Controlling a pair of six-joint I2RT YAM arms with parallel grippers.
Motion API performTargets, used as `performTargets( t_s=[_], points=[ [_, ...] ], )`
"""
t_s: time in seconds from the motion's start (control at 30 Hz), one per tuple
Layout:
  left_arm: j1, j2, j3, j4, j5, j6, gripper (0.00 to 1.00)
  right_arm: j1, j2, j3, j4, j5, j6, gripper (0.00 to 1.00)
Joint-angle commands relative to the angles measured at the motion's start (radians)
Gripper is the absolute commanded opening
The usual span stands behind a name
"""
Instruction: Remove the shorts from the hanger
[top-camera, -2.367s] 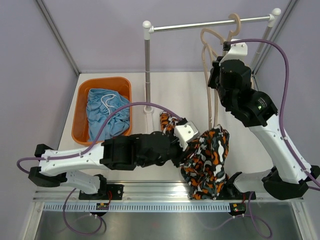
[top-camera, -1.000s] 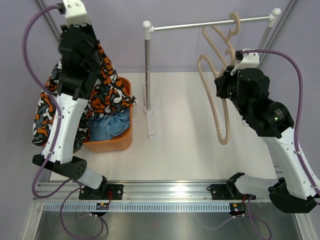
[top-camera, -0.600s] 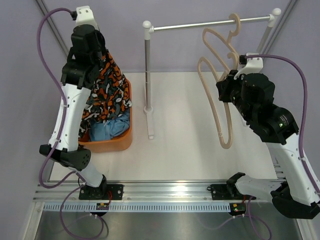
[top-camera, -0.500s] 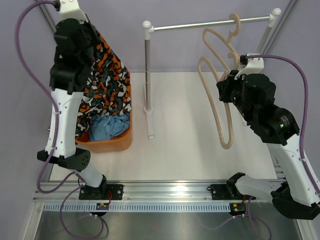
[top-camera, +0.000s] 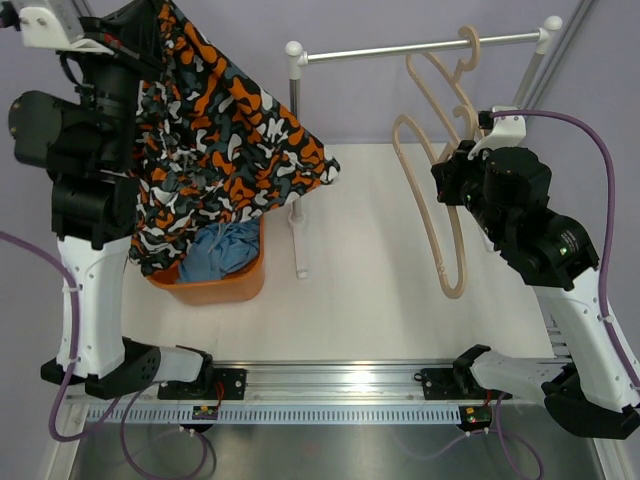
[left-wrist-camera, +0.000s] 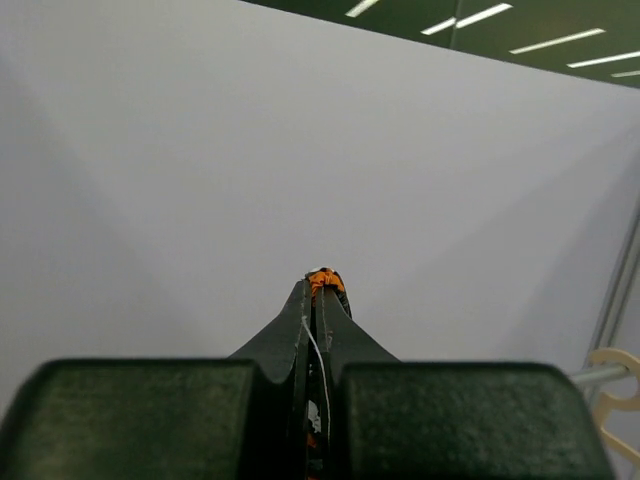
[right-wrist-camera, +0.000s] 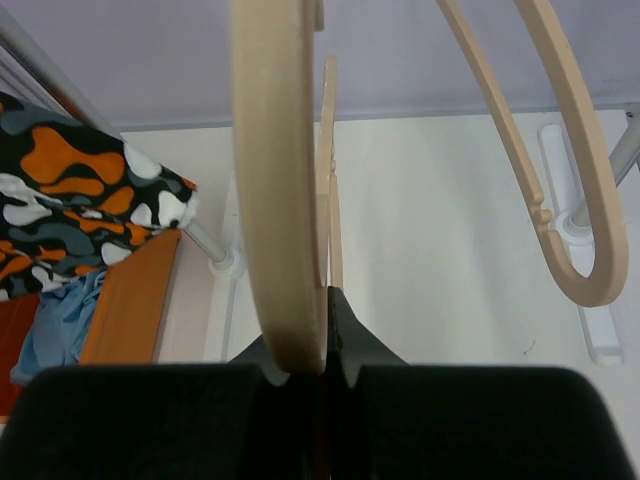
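The camouflage shorts (top-camera: 220, 150) hang from my left gripper (left-wrist-camera: 320, 282), which is shut on a pinch of their orange cloth high above the table's far left. They drape down over the orange basket (top-camera: 210, 290). The light blue shorts (top-camera: 225, 248) lie crumpled inside that basket. My right gripper (right-wrist-camera: 328, 295) is shut on the lower beige hanger (top-camera: 440, 230), which is bare and off the rail (top-camera: 420, 45). A corner of the camouflage shorts (right-wrist-camera: 70, 220) shows at the left of the right wrist view.
A second bare hanger (top-camera: 440, 80) hangs on the rail beside the held one. The rack's post (top-camera: 295, 180) and foot (top-camera: 303, 255) stand mid-table between the basket and the right arm. Purple walls close in both sides.
My left arm has risen higher with the camouflage shorts, which now spread wider over the basket. The right arm and the hanger have stayed put.
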Motion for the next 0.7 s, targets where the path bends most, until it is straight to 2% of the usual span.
performTargets(
  t_s=[0.0,0.07,0.23,0.4,0.5,0.53,0.67],
  points=[
    [-0.002,0.062,-0.016,0.1,0.176,0.006,0.0,-0.003,-0.02,0.029,-0.001,-0.005,-0.007,0.0],
    [-0.002,0.088,0.024,0.096,0.254,-0.012,0.0,-0.003,-0.018,0.038,-0.007,-0.005,-0.007,0.0],
    [-0.002,0.134,0.056,0.112,0.322,-0.031,0.0,-0.003,-0.027,0.035,-0.007,0.004,-0.012,0.0],
    [-0.002,0.163,0.073,0.106,0.302,-0.022,0.0,-0.003,-0.029,0.038,-0.018,0.012,-0.017,0.0],
    [-0.002,0.159,0.053,0.071,0.157,0.0,0.0,-0.003,-0.033,0.031,-0.016,0.012,-0.017,0.0],
    [0.0,0.148,0.031,0.071,0.047,0.008,0.0,-0.003,-0.033,0.024,-0.016,0.013,-0.017,0.0],
    [0.012,0.058,-0.127,0.05,-0.222,0.014,0.0,-0.003,-0.032,0.017,-0.016,0.006,-0.013,0.0]
  ],
)
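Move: The left hand, holding the camo shorts high up, has the orange basket's middle about 10 cm ahead, 10 cm to its left and some 65 cm below, with the blue shorts lying in the basket. The rack's left post stands roughly 14 cm ahead and 15 cm to this hand's right, its middle about 45 cm lower. From the right hand, the basket is about 12 cm ahead, 52 cm left and 38 cm below. Keeping the waist end of the camo shorts pinched in shut fingers, the left hand swings them forward, right and down, about 8 cm forward and 7 cm right, turning some 15 degrees clockwise. It then comes back left about 4 cm, unwinding most of that turn, and ends about 6 cm lower, closer to the basket and tipped slightly down. The right hand stays nearly still, still gripping the hanger. ##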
